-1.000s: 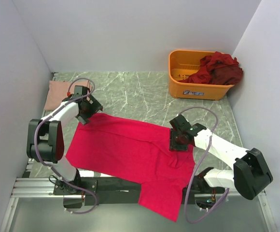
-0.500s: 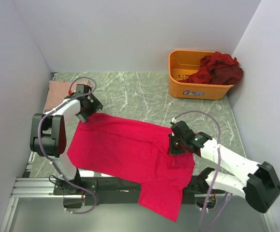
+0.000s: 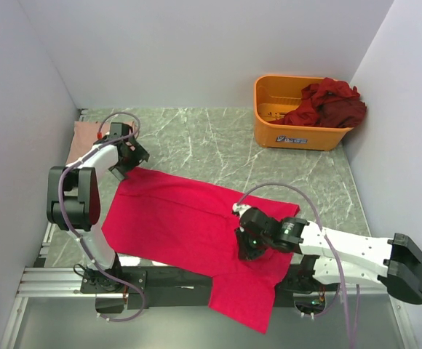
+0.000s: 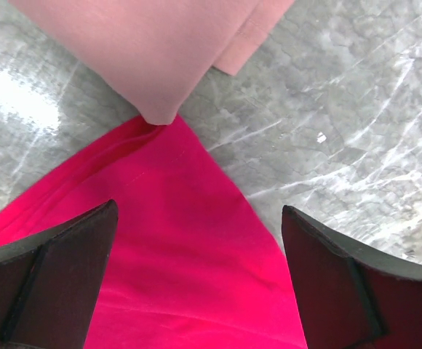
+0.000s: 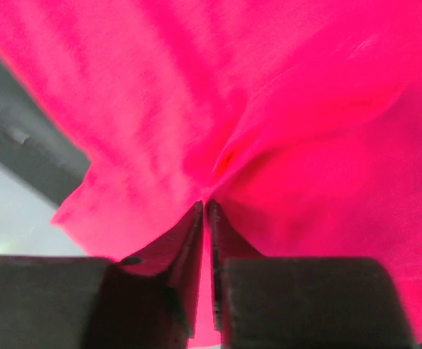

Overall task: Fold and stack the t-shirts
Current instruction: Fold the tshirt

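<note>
A bright pinkish-red t-shirt (image 3: 174,218) lies spread across the table, its near part hanging over the front rail. My right gripper (image 3: 246,249) is shut on a pinched ridge of this shirt (image 5: 305,145); in the right wrist view the jaws (image 5: 205,207) meet with cloth between them. My left gripper (image 3: 126,160) hovers open over the shirt's far left corner (image 4: 174,247), its fingers (image 4: 51,283) wide apart and holding nothing. A pale dusty pink t-shirt (image 3: 86,135) lies folded at the far left, its corner (image 4: 153,51) touching the red one. Dark maroon t-shirts (image 3: 329,102) are heaped in the bin.
An orange plastic bin (image 3: 298,135) stands at the back right corner. Grey walls close in the left, back and right sides. The black front rail (image 3: 167,276) runs under the hanging cloth. Marbled table surface (image 3: 211,145) shows between the shirt and the bin.
My right gripper closed on the red shirt's right side and drew it left and toward the front, bunching the cloth. My left gripper shifted slightly toward the far left corner, still open.
</note>
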`<state>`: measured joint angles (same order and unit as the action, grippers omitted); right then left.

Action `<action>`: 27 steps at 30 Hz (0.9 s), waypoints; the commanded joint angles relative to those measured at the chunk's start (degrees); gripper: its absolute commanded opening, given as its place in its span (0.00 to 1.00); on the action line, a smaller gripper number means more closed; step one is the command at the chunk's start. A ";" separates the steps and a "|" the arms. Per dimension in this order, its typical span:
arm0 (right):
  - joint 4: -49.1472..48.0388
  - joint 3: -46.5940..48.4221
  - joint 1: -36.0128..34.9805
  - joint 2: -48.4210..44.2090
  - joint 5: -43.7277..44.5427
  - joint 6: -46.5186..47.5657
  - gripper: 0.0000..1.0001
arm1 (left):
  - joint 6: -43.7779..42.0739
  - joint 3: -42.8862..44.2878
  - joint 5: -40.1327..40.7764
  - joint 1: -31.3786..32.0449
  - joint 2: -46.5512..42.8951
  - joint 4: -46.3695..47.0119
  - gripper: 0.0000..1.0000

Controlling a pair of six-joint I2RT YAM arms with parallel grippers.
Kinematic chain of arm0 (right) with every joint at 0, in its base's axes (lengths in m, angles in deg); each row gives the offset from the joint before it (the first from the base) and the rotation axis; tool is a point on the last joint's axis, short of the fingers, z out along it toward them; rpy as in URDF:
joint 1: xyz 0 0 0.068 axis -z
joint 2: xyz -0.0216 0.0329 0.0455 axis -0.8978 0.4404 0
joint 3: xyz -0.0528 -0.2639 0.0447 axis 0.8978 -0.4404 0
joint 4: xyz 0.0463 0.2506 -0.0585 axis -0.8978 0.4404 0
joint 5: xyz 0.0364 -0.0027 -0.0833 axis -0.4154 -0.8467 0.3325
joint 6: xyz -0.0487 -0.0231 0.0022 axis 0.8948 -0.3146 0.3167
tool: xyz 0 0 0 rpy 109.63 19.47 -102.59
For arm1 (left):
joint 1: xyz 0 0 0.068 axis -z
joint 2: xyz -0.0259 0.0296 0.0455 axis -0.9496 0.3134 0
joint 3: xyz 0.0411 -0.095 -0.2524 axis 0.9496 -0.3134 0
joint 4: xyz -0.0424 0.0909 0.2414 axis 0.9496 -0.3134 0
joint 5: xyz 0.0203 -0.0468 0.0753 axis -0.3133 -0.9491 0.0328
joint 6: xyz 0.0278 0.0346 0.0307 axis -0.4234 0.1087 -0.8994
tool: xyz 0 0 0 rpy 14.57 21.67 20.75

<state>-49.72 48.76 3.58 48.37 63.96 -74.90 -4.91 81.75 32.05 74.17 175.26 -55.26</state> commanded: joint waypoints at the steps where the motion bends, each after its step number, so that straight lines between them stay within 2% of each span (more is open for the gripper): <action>1: -2.03 -1.73 -3.60 -3.10 -0.79 -2.66 0.20 | -2.12 2.72 1.62 -0.33 0.53 -1.23 0.99; 2: -2.38 -2.26 -3.69 -3.63 -0.62 -3.28 0.27 | -2.30 2.98 2.06 -0.41 0.62 -1.40 0.99; 3: -2.13 -2.87 -3.60 -4.51 -0.44 -3.72 0.38 | -2.48 3.07 2.15 -0.59 0.88 -1.49 0.99; 7: 0.60 -1.04 -3.60 -6.88 4.91 -6.45 0.55 | -3.00 3.43 2.24 -0.77 0.36 -2.11 0.99; 8: 1.21 -0.25 -3.52 -7.50 8.75 -7.24 0.59 | -3.09 3.43 2.24 -0.77 0.27 -2.02 0.99; 9: 2.52 1.24 -3.26 -8.37 10.61 -8.11 0.66 | -3.18 3.25 1.81 -0.68 -0.17 -1.85 0.99; 11: 3.76 2.48 -0.10 -8.73 13.26 -10.05 0.74 | -3.09 2.99 1.80 -0.77 -0.70 -1.76 0.99; 12: 4.55 3.09 1.83 -8.65 13.62 -10.75 0.76 | -3.09 2.73 1.71 -0.77 -1.31 -1.49 0.99; 13: 4.47 3.10 7.41 -8.56 12.75 -10.67 0.77 | -3.09 2.11 1.45 -0.77 -1.58 -1.23 0.99; 14: 3.95 2.84 9.99 -8.38 11.35 -10.24 0.77 | -3.09 1.93 1.36 -0.77 -1.84 -1.14 0.99; 17: -1.85 1.43 15.37 -7.07 5.02 -7.34 0.79 | -3.09 1.23 1.10 -0.77 -2.02 -0.97 0.99; 19: -4.84 2.13 15.29 -3.39 2.74 -6.19 0.80 | -3.01 0.18 0.32 -0.77 -2.54 -0.27 0.99; 24: -6.86 4.15 15.29 7.59 3.34 -6.45 0.81 | -2.83 -1.14 -0.13 -0.77 -4.04 0.27 0.99; 27: -9.75 4.07 15.12 11.03 0.27 -6.45 0.81 | -2.74 -1.14 0.83 -0.77 -4.83 -0.17 0.99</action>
<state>-54.60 50.49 18.74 57.13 66.76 -81.89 -7.19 80.64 32.60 73.58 173.90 -56.06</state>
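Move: My right hand, nearly shut, sits low on the rumpled part of the shirt; the patch I go for is about 7 cm ahead, 1 cm right and 3 cm down. The shirt's far right corner is some 14 cm ahead and 14 cm right; its overhanging flap is about 14 cm back, straight behind. From my left hand, that patch is some 32 cm right and 18 cm back, the shirt's far left corner 2 cm ahead and 2 cm left. I open my right fingers wide, easing back a touch and coming free of the cloth, then swing forward about 9 cm in a low arc, turning some 25 degrees clockwise, and sink about 4 cm with spread fingers over the shirt's raised fold. My left hand stays nearly put, open astride the far left corner. ##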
